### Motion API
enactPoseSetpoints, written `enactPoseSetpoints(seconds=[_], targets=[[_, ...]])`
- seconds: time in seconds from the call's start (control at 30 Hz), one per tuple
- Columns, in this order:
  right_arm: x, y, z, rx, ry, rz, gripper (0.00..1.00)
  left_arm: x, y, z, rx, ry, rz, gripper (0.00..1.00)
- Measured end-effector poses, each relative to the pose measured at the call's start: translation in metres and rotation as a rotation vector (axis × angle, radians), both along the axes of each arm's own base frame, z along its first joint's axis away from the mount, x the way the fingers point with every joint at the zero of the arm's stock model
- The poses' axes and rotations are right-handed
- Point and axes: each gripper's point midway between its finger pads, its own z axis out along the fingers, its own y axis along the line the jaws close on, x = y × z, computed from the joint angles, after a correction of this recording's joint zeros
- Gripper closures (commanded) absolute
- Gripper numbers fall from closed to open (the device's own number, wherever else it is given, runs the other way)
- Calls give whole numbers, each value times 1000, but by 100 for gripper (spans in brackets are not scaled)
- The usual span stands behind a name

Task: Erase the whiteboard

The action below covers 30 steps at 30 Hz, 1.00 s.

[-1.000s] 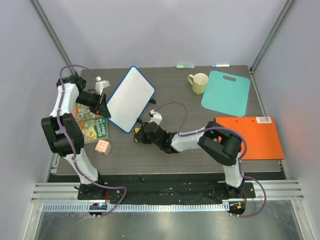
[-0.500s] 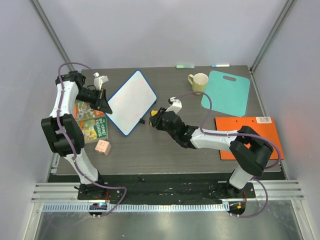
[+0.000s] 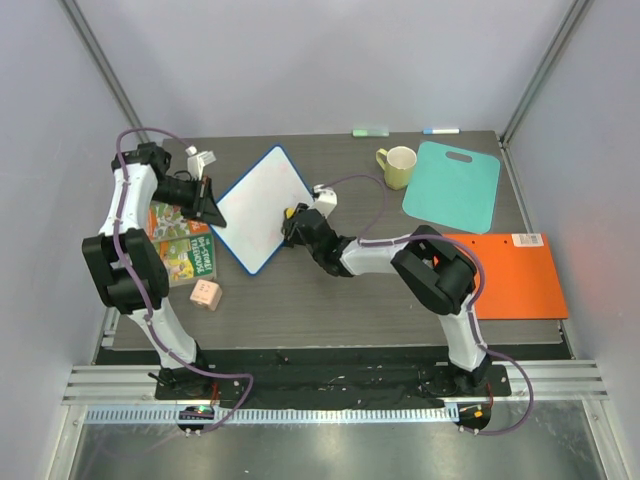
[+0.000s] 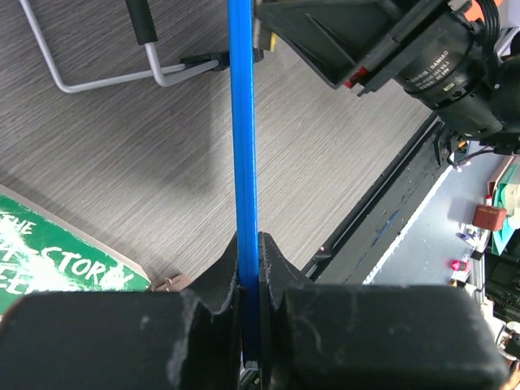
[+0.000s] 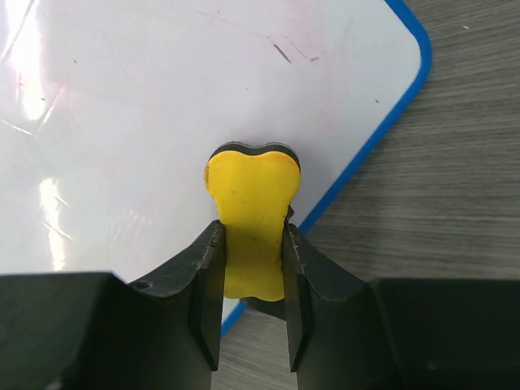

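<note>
The whiteboard [image 3: 262,207], white with a thin blue rim, stands tilted on the table, left of centre in the top view. My left gripper [image 3: 213,217] is shut on its left edge; in the left wrist view the blue rim [image 4: 242,138] runs straight up from between the pads. My right gripper [image 3: 292,218] is shut on a yellow eraser [image 5: 253,213] whose front end lies against the board's white face [image 5: 146,122] near its right edge. Faint pink smears and a small dark mark remain on the board in the right wrist view.
A pale yellow mug [image 3: 397,167] and a teal cutting board [image 3: 453,186] lie at the back right, an orange folder [image 3: 510,275] at the right. A green book [image 3: 183,255] and a small pink block [image 3: 206,294] sit at the left. Two markers [image 3: 371,131] lie along the far edge.
My right gripper with the eraser has swung from below the board's lower edge, out to the right, and back onto the board's right side. The left gripper and the board shifted only slightly.
</note>
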Motion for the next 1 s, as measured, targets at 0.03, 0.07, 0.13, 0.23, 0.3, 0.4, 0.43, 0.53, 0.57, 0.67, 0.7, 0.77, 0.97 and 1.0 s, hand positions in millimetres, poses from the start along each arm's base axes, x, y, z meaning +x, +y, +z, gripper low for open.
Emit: enactPoseSetpoints(seconds=[0.03,0.07,0.13,0.23,0.3,0.4,0.43,0.53,0.57,0.67,0.7,0.77,0.97,1.0], targets=[[4,4,0,4,-4,-1,99,0,0,-1,-2,0,2,100],[7,8,1,10,-9,-1,99,0,0,-1,-3,1,3,100],[12,14,5,23,-21,-1,99,1,0,-2,-1,-3,4,100],[18,23,8,39,-31,4,99,2,2,-3,0,-8,10,100],[20,27,7,48,-29,11,99,3,3,-4,1,-9,17,100],[20,32,6,58,-29,16,99,4,5,-4,2,-2,30,100],[20,33,5,58,-29,15,99,4,6,-4,3,0,33,100],[17,35,5,63,-32,14,99,4,7,-4,4,3,38,100],[16,36,5,66,-33,14,99,4,7,-4,3,3,38,100],[10,40,4,87,-37,14,99,4,7,-4,3,4,40,100],[7,41,4,91,-39,15,99,4,8,-4,3,5,42,100],[3,44,3,97,-42,11,99,4,8,-4,3,5,43,100],[-11,52,2,132,-46,15,99,5,10,-3,3,3,50,100],[-13,53,2,139,-46,17,99,5,10,-3,3,2,50,100]])
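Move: The right hand holds the yellow eraser near the whiteboard's right edge; the board's middle lies about 7 cm left and 2 cm forward, roughly level. The mug stands about 23 cm right and 12 cm forward, the green book some 24 cm left and 9 cm back, both lower. The left hand grips the board's left corner, the board's middle about 12 cm right of it, 3 cm forward and 6 cm below. With the pinched eraser against the whiteboard, the right hand wipes about 5 cm left, first forward, then back. ##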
